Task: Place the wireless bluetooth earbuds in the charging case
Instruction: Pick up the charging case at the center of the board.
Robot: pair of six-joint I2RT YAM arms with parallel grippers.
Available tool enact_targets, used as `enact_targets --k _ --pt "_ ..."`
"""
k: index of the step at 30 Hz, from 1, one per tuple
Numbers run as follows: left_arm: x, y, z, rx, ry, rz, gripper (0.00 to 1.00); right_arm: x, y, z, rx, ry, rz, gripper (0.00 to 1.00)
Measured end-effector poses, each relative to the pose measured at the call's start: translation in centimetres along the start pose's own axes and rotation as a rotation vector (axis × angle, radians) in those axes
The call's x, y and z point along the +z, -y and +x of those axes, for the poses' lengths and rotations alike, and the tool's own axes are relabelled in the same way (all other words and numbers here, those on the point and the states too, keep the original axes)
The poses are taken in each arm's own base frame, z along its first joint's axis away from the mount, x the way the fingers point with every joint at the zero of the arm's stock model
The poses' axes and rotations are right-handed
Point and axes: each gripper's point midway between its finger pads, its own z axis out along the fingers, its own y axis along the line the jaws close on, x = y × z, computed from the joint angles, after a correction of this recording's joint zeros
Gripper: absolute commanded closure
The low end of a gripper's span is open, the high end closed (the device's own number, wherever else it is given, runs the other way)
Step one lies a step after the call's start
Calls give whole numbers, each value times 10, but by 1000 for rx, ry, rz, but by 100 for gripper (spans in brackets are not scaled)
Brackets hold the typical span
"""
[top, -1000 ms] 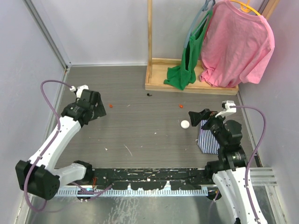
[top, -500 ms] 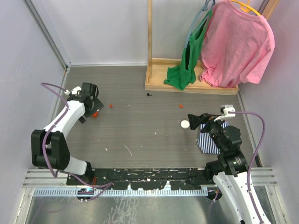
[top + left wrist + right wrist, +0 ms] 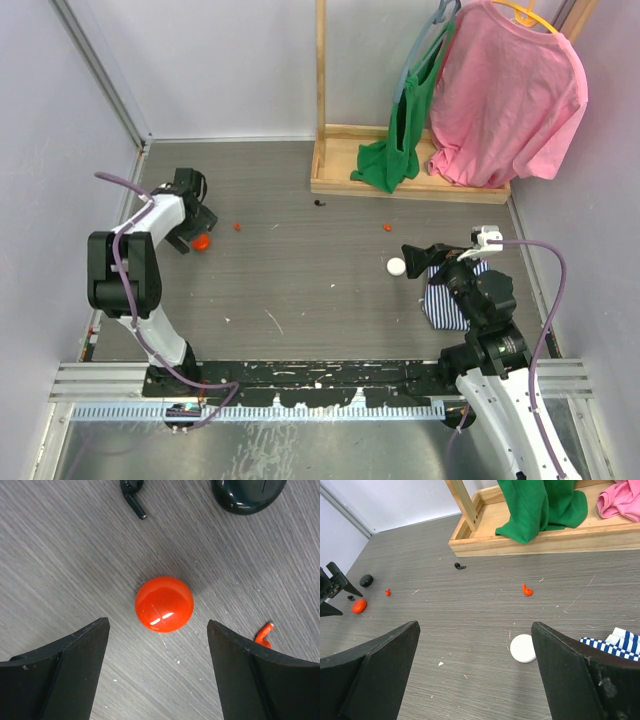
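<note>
My left gripper (image 3: 157,641) hangs open just above the floor, and a glossy red round charging case (image 3: 164,604) lies right in front of its fingertips, untouched. A red earbud (image 3: 264,634) lies by the right finger, with a black earbud (image 3: 133,492) and a black case (image 3: 247,492) farther off. From above, the left gripper (image 3: 193,232) is at the far left beside the red case (image 3: 201,242). My right gripper (image 3: 474,630) is open and empty; a white case (image 3: 523,648) lies near its right finger, with a red earbud (image 3: 526,590) and a black earbud (image 3: 459,566) beyond.
A wooden rack base (image 3: 410,185) with a hanging pink shirt (image 3: 510,90) and green cloth (image 3: 405,130) stands at the back right. A blue-striped cloth (image 3: 445,295) lies under the right arm. Grey walls close in on the left and right.
The left arm has folded in and swung its gripper back and down over the red case at the far left. The right arm shifted slightly, then stayed still.
</note>
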Motion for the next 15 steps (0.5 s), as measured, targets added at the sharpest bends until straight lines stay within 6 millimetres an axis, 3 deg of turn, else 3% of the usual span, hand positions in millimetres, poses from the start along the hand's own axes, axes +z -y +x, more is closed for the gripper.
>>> enact_targets --k 8,15 --pt "22 4 3 -7 -45 -20 35 1 2 4 0 -11 4 0" --pt "33 5 11 2 -77 -29 54 1 1 4 0 -10 -1 0"
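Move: The red charging case lies almost straight below the left hand's open fingers, about 4 cm down and 1 cm ahead. From that hand the black case is some 9 cm ahead and 3 cm left, the black earbud about 3 cm ahead and 7 cm left, and the red earbud roughly 5 cm ahead and 9 cm right. From the right hand the red case is about 50 cm left, 13 cm ahead and 22 cm down. The left hand sinks about 3 cm onto the red charging case, fingers closing by a third to its sides. ##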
